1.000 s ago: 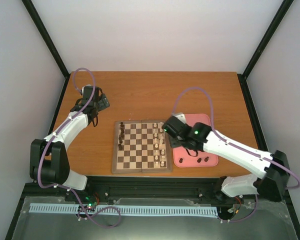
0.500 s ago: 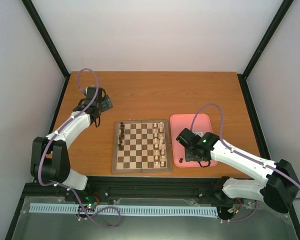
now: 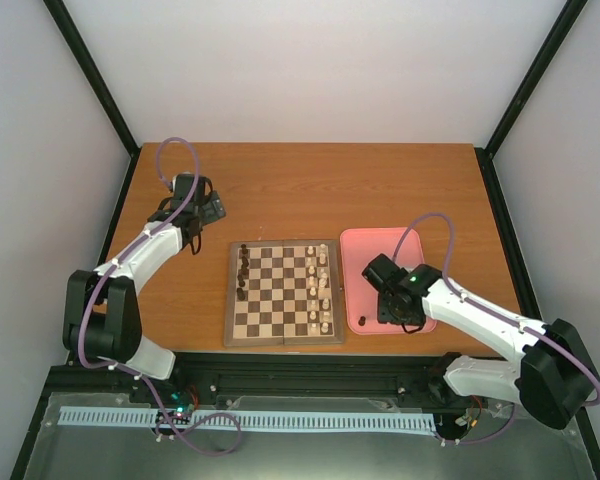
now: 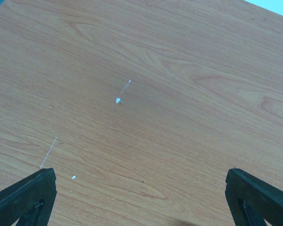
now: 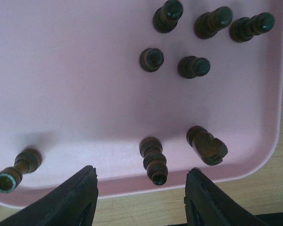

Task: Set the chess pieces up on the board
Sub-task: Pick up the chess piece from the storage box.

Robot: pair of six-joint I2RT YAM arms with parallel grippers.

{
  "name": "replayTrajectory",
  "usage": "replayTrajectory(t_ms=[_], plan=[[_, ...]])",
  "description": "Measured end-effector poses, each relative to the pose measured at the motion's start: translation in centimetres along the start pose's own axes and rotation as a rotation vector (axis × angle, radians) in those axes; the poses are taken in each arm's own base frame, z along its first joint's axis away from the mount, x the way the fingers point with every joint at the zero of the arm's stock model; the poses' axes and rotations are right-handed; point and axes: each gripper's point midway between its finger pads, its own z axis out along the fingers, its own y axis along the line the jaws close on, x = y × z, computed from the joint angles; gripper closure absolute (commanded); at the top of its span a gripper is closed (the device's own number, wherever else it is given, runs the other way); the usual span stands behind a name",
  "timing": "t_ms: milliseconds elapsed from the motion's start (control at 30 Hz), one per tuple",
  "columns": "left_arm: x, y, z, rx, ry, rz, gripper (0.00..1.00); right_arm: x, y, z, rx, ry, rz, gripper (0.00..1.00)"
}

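The board (image 3: 276,330) lies mid-table. A few dark chess pieces (image 3: 243,270) stand along its left side and cream-white ones along its right. Several more dark chess pieces are in the pink tray (image 5: 61,70). One of them, a standing piece (image 5: 153,160), is between my right gripper's (image 5: 141,195) open fingers, untouched. A knight (image 5: 206,146) lies just right of it and another piece (image 5: 16,169) far left. In the top view my right gripper (image 3: 392,308) hangs over the tray's near part. My left gripper (image 4: 141,202) stands wide open over bare table, back left of the board (image 3: 208,208).
The pink tray (image 3: 365,245) sits right of the board, its near rim (image 5: 132,186) just ahead of my right fingertips. Several other dark pieces (image 5: 193,66) are grouped in the tray's near part. Cream-white pieces (image 3: 320,290) fill the board's right columns.
My right arm has swung from the board's right edge back and down over the near part of the pink tray, its jaws narrowing a little. The left arm has barely shifted.
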Motion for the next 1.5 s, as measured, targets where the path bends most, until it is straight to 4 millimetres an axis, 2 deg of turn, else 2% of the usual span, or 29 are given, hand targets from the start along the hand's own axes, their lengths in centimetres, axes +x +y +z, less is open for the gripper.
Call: replayTrajectory(t_ms=[400, 700, 933, 1133, 1500], plan=[[0.0, 0.2, 0.1, -0.014, -0.003, 0.002, 0.00, -0.5, -0.4, 0.7, 0.009, 0.022, 0.036, 0.55], [0.0, 0.3, 0.1, -0.018, -0.005, 0.002, 0.00, 0.9, -0.5, 2.3, 0.025, 0.093, 0.034, 0.57], [0.1, 0.3, 0.2, -0.020, -0.002, 0.003, 0.00, 1.1, -0.5, 2.4, 0.028, 0.100, 0.038, 0.60], [0.1, 0.3, 0.2, -0.020, -0.002, 0.004, 0.00, 0.9, -0.6, 2.5, 0.028, 0.095, 0.055, 0.65], [0.1, 0.3, 0.2, -0.021, -0.002, 0.004, 0.00, 1.3, -0.9, 3.1, 0.043, 0.110, 0.063, 0.83]])
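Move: The slender chess piece stands near the storage box's near edge, about 4 cm below the right hand, about 1 cm to its right and level with it fore and aft. From the right hand, the knight is some 5 cm right and 1 cm ahead, the rook about 8 cm left and level, and the nearest pawn roughly 7 cm ahead and 2 cm right. From the left hand, the slender piece lies around 43 cm right, 26 cm back and 13 cm lower. The slender chess piece is taken from above by the right hand, which edges slightly to the right and sinks about 3 cm over it, the fingertips swinging some 5 degrees back towards the base. The half-open fingers narrow steadily all the way down, more quickly at the end, until their tips pinch the piece from left and right below its head. ##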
